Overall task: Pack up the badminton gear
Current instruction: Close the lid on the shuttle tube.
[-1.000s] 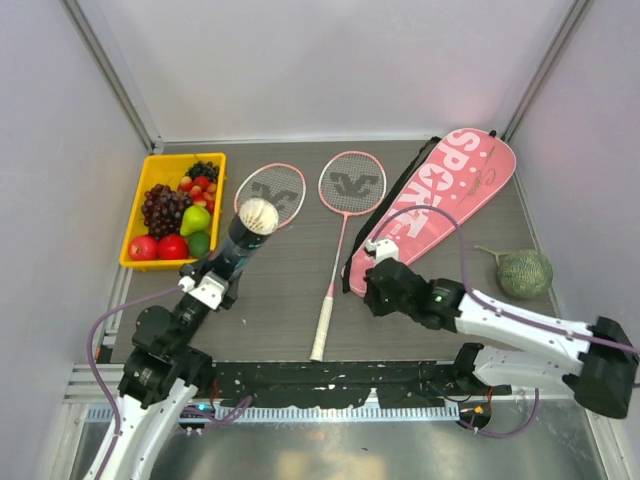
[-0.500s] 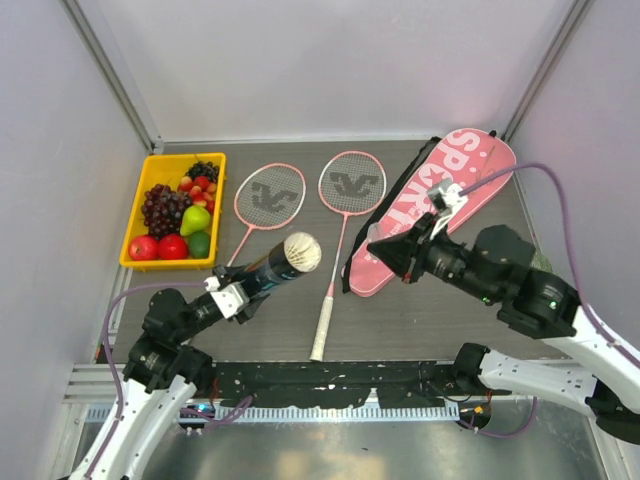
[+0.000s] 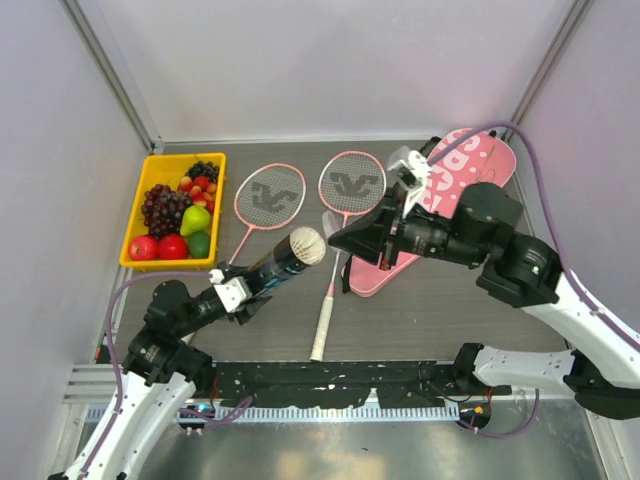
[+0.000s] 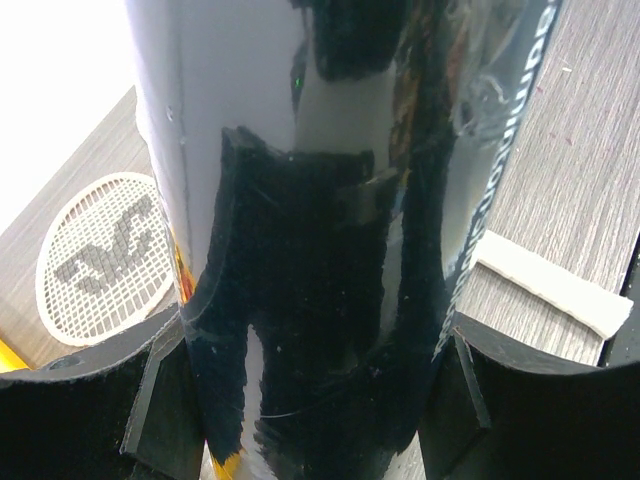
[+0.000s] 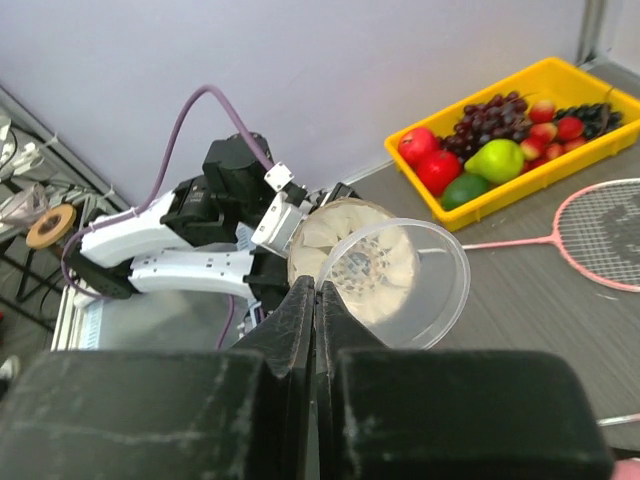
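My left gripper [image 3: 243, 288] holds the long dark tube [image 3: 268, 268], which tilts up to the right. A white shuttlecock [image 3: 305, 245] sits in its open end. In the left wrist view the glossy tube [image 4: 310, 200] fills the space between both fingers [image 4: 90, 420]. My right gripper [image 5: 316, 290] is shut on the rim of a clear round lid [image 5: 455, 280], held just in front of the shuttlecock [image 5: 320, 230]. Two pink rackets [image 3: 270, 195] [image 3: 352, 183] lie on the table. The pink SPOKEY bag [image 3: 455, 170] lies behind the right arm.
A yellow tray [image 3: 135, 212] of fruit stands at the left. One racket's white handle [image 3: 322, 325] reaches toward the near edge, under the tube's mouth. The right arm [image 3: 500, 250] hangs over the bag's lower end.
The right arm rose from the table beside the bag and swung left to the tube's mouth. The left arm tipped the tube from near upright down toward the right.
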Available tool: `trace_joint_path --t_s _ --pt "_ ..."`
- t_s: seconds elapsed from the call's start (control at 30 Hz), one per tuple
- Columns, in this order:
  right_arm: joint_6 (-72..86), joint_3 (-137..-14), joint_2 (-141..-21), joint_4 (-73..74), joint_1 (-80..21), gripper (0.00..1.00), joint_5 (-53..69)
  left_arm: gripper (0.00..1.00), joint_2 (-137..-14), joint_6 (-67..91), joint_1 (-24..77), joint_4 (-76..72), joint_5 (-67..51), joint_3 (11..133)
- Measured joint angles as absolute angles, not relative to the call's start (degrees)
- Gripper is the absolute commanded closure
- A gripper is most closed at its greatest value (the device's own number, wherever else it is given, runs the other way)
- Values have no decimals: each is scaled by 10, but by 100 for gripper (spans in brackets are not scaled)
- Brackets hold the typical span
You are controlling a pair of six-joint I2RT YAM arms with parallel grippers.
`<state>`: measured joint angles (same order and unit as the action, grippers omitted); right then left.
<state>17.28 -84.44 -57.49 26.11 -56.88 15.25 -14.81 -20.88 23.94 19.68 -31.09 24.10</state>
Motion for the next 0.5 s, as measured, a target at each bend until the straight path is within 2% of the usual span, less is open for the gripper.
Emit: trace_joint_path --t_s 0.23,0.5 --pt "164 -857 -648 269 -576 95 196 100 -150 -211 239 212 -305 242" --pt "153 -860 -655 285 -589 95 210 100 -150 -241 239 239 -284 243"
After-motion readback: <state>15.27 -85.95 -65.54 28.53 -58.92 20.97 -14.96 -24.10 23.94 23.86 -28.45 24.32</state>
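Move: The right hand, with the lid pinched by its edge and reaching some 3 cm ahead of the fingertips, has the shuttle tube's open mouth about 5 cm to its left, 2 cm ahead and 2 cm below. A racket handle lies roughly 40 cm below, 2 cm ahead and 5 cm left of that hand. From the left hand, gripping the tube, the mouth is about 14 cm right and 14 cm up, the lid some 19 cm right, 1 cm ahead and 17 cm up. Leftwards and down, about 4 cm each way, the right hand brings the pinched lid to the tube's open mouth, dipping its fingers some 10 degrees and swinging slightly counter-clockwise; the sideways part is quick, then it eases off with the lid against the rim. The left hand keeps its grip on the tube and sinks about 1.5 cm, drifting slightly left. ##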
